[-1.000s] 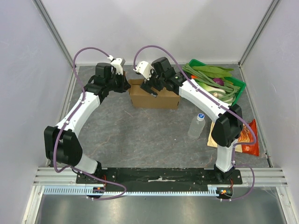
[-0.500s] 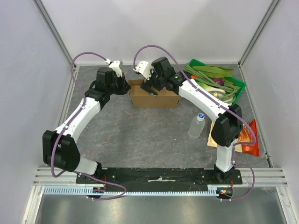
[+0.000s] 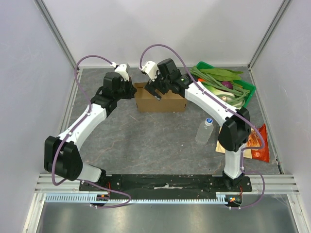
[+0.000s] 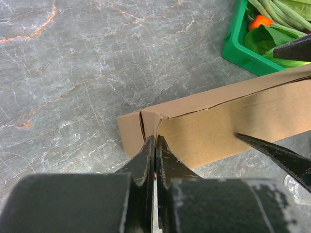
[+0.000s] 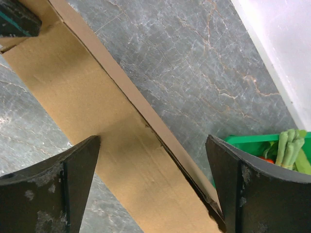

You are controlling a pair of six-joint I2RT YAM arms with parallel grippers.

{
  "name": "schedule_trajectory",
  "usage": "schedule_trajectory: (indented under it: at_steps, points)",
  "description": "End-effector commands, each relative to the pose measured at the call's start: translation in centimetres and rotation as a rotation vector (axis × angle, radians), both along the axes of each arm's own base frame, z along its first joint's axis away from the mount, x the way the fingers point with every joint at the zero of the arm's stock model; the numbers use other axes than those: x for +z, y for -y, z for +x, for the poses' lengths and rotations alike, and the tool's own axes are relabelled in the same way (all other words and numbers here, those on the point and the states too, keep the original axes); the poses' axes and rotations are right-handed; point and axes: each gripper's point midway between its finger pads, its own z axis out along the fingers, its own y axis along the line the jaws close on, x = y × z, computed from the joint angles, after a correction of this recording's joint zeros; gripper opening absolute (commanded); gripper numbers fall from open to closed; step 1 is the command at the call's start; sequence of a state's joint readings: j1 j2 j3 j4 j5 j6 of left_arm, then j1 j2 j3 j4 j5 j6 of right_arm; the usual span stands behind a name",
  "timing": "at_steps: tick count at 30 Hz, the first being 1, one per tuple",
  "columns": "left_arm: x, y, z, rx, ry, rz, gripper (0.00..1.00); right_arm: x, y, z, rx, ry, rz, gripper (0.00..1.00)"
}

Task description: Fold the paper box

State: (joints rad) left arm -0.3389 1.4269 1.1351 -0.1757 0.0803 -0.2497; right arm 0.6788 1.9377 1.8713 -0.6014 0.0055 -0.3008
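The paper box (image 3: 165,103) is a brown cardboard box lying on the grey table at the back, its long side facing me. My left gripper (image 3: 133,90) is shut, and its tips (image 4: 155,141) touch the creased left end of the box (image 4: 218,126), with nothing clearly held between them. My right gripper (image 3: 156,92) hangs open just above the box's top panel (image 5: 97,126). Its wide-spread fingers (image 5: 73,179) straddle that panel, the gripper's midpoint (image 5: 153,141) over the cardboard. Both right fingers show in the left wrist view.
A green tray (image 3: 249,90) of vegetables stands right of the box, close to its far end (image 4: 233,46). A clear plastic bottle (image 3: 205,131) stands in front of it. An orange snack bag (image 3: 258,144) lies by the right arm. White walls enclose the table.
My left arm has turned a little, keeping its shut gripper against the box's left end. The right gripper has shifted only slightly above the box.
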Motion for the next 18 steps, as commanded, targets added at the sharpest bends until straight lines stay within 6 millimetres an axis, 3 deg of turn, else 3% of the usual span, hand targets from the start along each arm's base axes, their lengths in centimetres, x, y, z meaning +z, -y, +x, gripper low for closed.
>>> schedule_trajectory:
  at_steps: [1,4,8,10,11,13,14,15,16,17,18]
  points:
    - [-6.0,-1.2,-1.9,0.032,-0.175,0.102,0.02,2.5,-1.1,0.4,-0.081,-0.015,0.137,0.98]
    - [-6.2,-1.6,-1.8,0.039,-0.176,0.121,0.02,5.1,-0.7,0.4,-0.133,-0.014,0.220,0.98]
    - [-6.2,-1.6,-1.7,0.032,-0.180,0.140,0.02,9.3,2.4,0.1,-0.209,0.010,0.309,0.98]
    - [-6.2,-1.6,-1.7,0.030,-0.184,0.146,0.02,9.4,4.2,0.1,-0.254,0.007,0.300,0.98]
    - [-5.9,-1.5,-1.6,0.027,-0.182,0.143,0.02,9.8,6.4,0.0,-0.299,0.007,0.290,0.98]
    - [-6.0,-1.6,-1.7,0.021,-0.198,0.152,0.02,8.2,9.3,-0.1,-0.376,-0.008,0.246,0.98]
    - [-5.6,-1.4,-1.6,0.017,-0.192,0.150,0.02,9.2,11.6,-0.3,-0.412,0.015,0.263,0.98]
    - [-5.7,-1.5,-1.6,0.011,-0.199,0.155,0.02,7.2,12.9,-0.8,-0.432,-0.019,0.240,0.98]
    - [-5.6,-1.3,-1.6,0.003,-0.199,0.154,0.02,6.7,14.6,-0.8,-0.480,-0.027,0.258,0.98]
    - [-5.2,-1.3,-1.4,0.005,-0.192,0.156,0.02,8.2,15.5,-1.2,-0.490,0.023,0.299,0.98]
    - [-5.2,-1.3,-1.4,0.002,-0.199,0.158,0.02,6.0,16.5,-1.7,-0.509,-0.006,0.280,0.98]
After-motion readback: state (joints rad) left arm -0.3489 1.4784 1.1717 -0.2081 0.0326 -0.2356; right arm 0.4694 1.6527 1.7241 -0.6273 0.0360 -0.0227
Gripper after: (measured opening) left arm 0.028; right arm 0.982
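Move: The right hand, wide open, straddles the box lid's raised edge near mid-length. The box's right end lies about 12 cm to its right, level fore and aft, some 4 cm lower. The vegetable crate's middle is roughly 27 cm right, 3 cm ahead and 8 below; the bottle about 19 cm right, 18 back and 6 below. From the left hand, whose shut tips are at the box's left end flap, that right end lies some 21 cm right, 1 ahead and 4 below. The right hand's open fingers come free of the lid, first rising, then sweeping fast to the right over the box towards its right end and the crate: about 12 cm right and 7 cm up, while turning some 25 degrees clockwise with its left side rising. The left fingers stay shut against the left end flap and sink about 1 cm with a slight shift forward. ##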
